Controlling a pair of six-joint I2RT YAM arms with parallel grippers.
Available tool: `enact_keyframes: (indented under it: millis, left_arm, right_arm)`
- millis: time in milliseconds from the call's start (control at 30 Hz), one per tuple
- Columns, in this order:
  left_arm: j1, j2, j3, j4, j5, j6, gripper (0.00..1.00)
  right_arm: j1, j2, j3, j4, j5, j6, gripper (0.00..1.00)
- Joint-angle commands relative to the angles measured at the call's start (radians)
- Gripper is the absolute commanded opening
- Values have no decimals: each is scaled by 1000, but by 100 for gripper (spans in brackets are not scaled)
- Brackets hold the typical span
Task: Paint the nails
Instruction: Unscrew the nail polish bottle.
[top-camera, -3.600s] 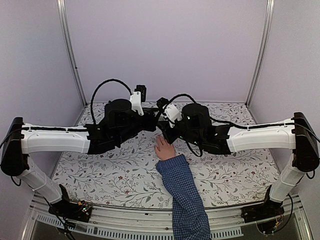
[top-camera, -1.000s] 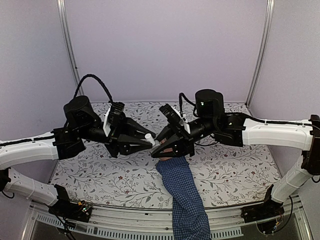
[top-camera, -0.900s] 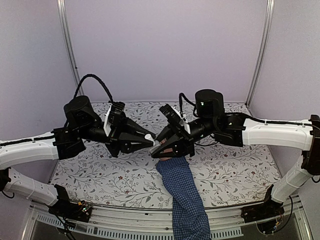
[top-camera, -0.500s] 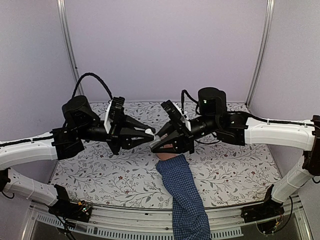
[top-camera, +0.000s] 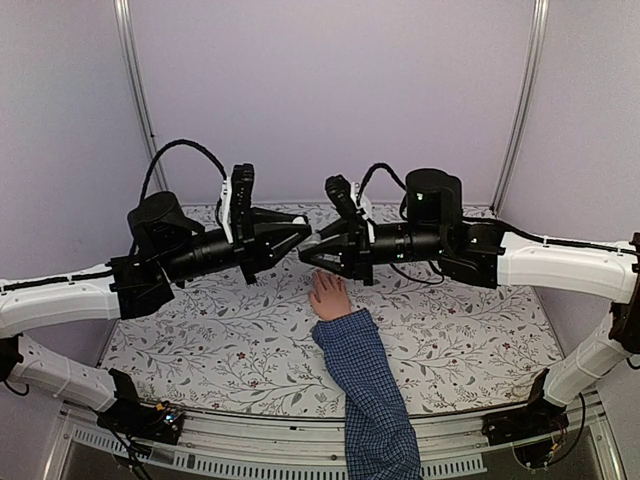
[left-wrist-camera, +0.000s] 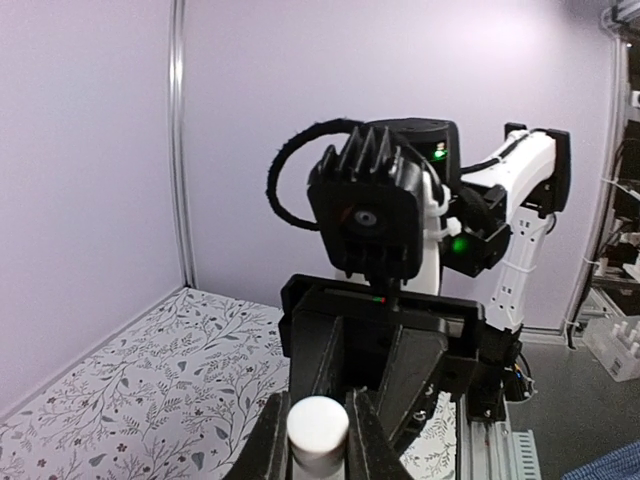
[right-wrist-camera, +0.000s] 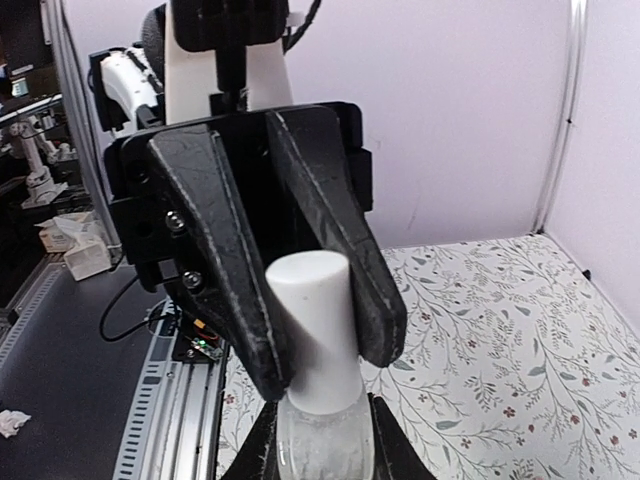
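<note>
A small pale hand (top-camera: 328, 297) lies flat on the floral table, ending a blue checked sleeve (top-camera: 370, 385). Its nails (top-camera: 320, 278) are too small to show any colour. Above the hand my two grippers meet tip to tip in the air. My right gripper (right-wrist-camera: 320, 440) is shut on the clear body of a nail polish bottle (right-wrist-camera: 322, 450). My left gripper (left-wrist-camera: 318, 428) is shut on the bottle's white cap (right-wrist-camera: 312, 310). In the top view the left gripper (top-camera: 296, 237) and right gripper (top-camera: 312, 252) hide the bottle.
The floral tablecloth (top-camera: 200, 340) covers the table, with purple walls close on three sides. Metal posts (top-camera: 135, 100) stand at the back corners. A metal rail (top-camera: 250, 440) runs along the near edge.
Both grippers have lifted and levelled out, uncovering the hand below. The left gripper's jaws stay closed on the white cap, while the right keeps hold of the bottle.
</note>
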Motion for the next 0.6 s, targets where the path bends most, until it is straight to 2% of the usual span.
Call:
enact_keyframes:
  millis: [0,267,567]
  left_arm:
    - [-21,60,20,-34,-141,-24,0]
    - [-32,104,47,-59,-392,-101,0]
    - [-58,167,99,-108,-604,-141,0]
  right_arm:
    - [4,37,63,29,219,26,0]
    - [5,91,97,51,375,14,0]
    - [19,144,135,59,501,16,0]
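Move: My left fingers are already shut round the white cap and my right fingers round the glass of the upright nail polish bottle. From my left hand, the bottle lies straight below, about 4 cm down; from my right hand, the cap is the same distance straight up. The person's hand lies flat on the table, roughly 10 cm ahead of and 4 cm to the right of both hands, some 33 cm below my left and 29 cm below my right. Keeping both grips, I swing my two hands forward together about 8 cm, sinking nearly 3 cm, over the person's hand. My left wrist turns the cap about 25 degrees counter-clockwise while my right turns the bottle about as much clockwise, so the fingers that faced each other sideways come to point more forward. ##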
